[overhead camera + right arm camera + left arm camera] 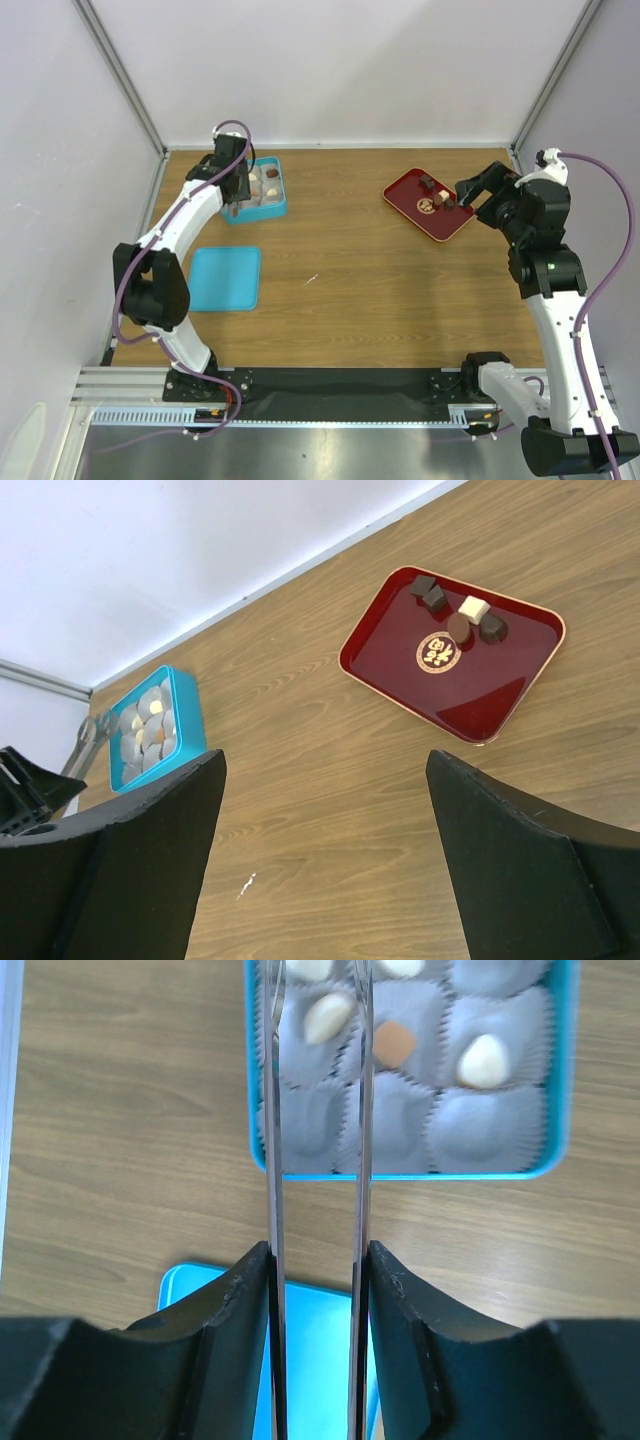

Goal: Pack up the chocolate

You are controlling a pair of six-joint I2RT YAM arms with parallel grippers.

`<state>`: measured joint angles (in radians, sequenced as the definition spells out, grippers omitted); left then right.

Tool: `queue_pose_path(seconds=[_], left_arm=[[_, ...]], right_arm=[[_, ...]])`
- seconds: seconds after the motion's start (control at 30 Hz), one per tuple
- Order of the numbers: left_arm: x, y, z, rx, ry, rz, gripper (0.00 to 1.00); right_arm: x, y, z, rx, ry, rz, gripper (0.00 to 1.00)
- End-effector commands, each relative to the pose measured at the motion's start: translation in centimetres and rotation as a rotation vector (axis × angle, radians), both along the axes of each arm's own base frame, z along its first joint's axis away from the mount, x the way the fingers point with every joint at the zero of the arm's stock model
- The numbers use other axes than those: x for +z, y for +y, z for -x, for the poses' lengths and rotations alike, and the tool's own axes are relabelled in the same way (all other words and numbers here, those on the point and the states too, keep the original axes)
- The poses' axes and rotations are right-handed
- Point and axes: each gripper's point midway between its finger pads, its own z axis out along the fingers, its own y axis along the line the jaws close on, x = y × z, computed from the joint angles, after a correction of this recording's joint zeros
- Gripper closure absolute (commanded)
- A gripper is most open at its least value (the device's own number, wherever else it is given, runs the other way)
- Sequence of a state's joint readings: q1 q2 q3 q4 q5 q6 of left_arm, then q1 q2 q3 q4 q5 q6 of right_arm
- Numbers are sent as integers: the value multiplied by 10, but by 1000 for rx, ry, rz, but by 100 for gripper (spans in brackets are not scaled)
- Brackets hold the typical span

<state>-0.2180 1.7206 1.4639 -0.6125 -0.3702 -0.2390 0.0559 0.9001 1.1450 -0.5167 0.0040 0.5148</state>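
Note:
Several chocolates lie on a red tray, dark, brown and one cream. More chocolate sits in paper cups of the blue box: several cream pieces, a tan one and a dark one. My left gripper holds long metal tongs, whose two blades stand apart over the box's near cups with nothing between them. My right gripper hangs open and empty above the wood, beside the tray's right end.
The box's blue lid lies flat on the table near the left arm, and shows under the left fingers. White walls and a metal frame bound the table at the back and sides. A small white mark is on the wood.

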Motion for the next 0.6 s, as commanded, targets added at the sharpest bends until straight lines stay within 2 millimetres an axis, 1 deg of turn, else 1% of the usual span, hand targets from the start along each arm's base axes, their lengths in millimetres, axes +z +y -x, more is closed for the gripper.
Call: queue_pose_path(seconds=[0.0,0.07,0.1,0.13,0.17,0.2,0.27,0.3,0.37,0.4,0.43,0.47,0.5,0.53,0.57], left_arm=[[71,-34,-3,-148,-147,57,54],[93,-56,-1,-226,-197,71,54],[99,-79,3,-284,-212,82,54],[108,-94,5,-332,-234,97,54],[114,-109,8,-367,-248,107,54],[119,-134,15,-425,-265,125,54],[126,-170,23,-525,-287,188,55],[134,-199,30,-588,-323,219,55],[131,-232,36,-659,-332,244,55],[133,-258,44,-711,-346,258,55],[126,-274,42,-734,-338,260,55],[124,-287,44,-753,-339,263,55],[124,-308,53,-791,-347,274,55],[112,-326,51,-810,-331,271,55],[109,-336,51,-819,-332,271,55]], right_arm=[[23,-5,3,-23,-61,11,11],[22,-5,2,-25,-50,9,11],[21,-6,2,-27,-44,10,11],[20,-7,2,-31,-39,9,11],[17,-7,1,-33,-29,10,11],[15,-10,1,-43,-19,15,11],[12,-11,3,-47,1,16,11],[13,-13,3,-53,4,19,11],[17,-15,7,-57,-4,21,12],[22,-16,10,-62,-16,23,12],[23,-16,12,-63,-18,25,12],[24,-18,15,-69,-13,33,12],[26,-20,17,-76,-16,38,12],[31,-22,20,-84,-29,42,12],[33,-22,23,-88,-35,44,12]])
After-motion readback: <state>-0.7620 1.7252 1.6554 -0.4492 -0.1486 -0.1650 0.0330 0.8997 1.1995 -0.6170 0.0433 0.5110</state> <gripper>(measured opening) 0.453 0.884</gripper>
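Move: The chocolates left in the red tray lie about 49 cm to the left hand's right, some 8 cm farther out and 15 cm below. Its empty tweezers still point towards the blue box, whose middle is about 8 cm ahead, 2 cm to the right and 13 cm below. The blue lid lies roughly 18 cm back, 5 cm left and 16 cm down. From the right hand, those chocolates are some 21 cm ahead, 1 cm right and 32 cm below. Swinging fast to the right by some 29 cm, the left hand carries the tweezers away from the blue box towards the chocolates in the red tray. It climbs about 10 cm, mostly early on, then draws back around 6 cm as the wrist turns clockwise roughly 45 degrees; the fingers keep their part-open hold on the tweezers. ##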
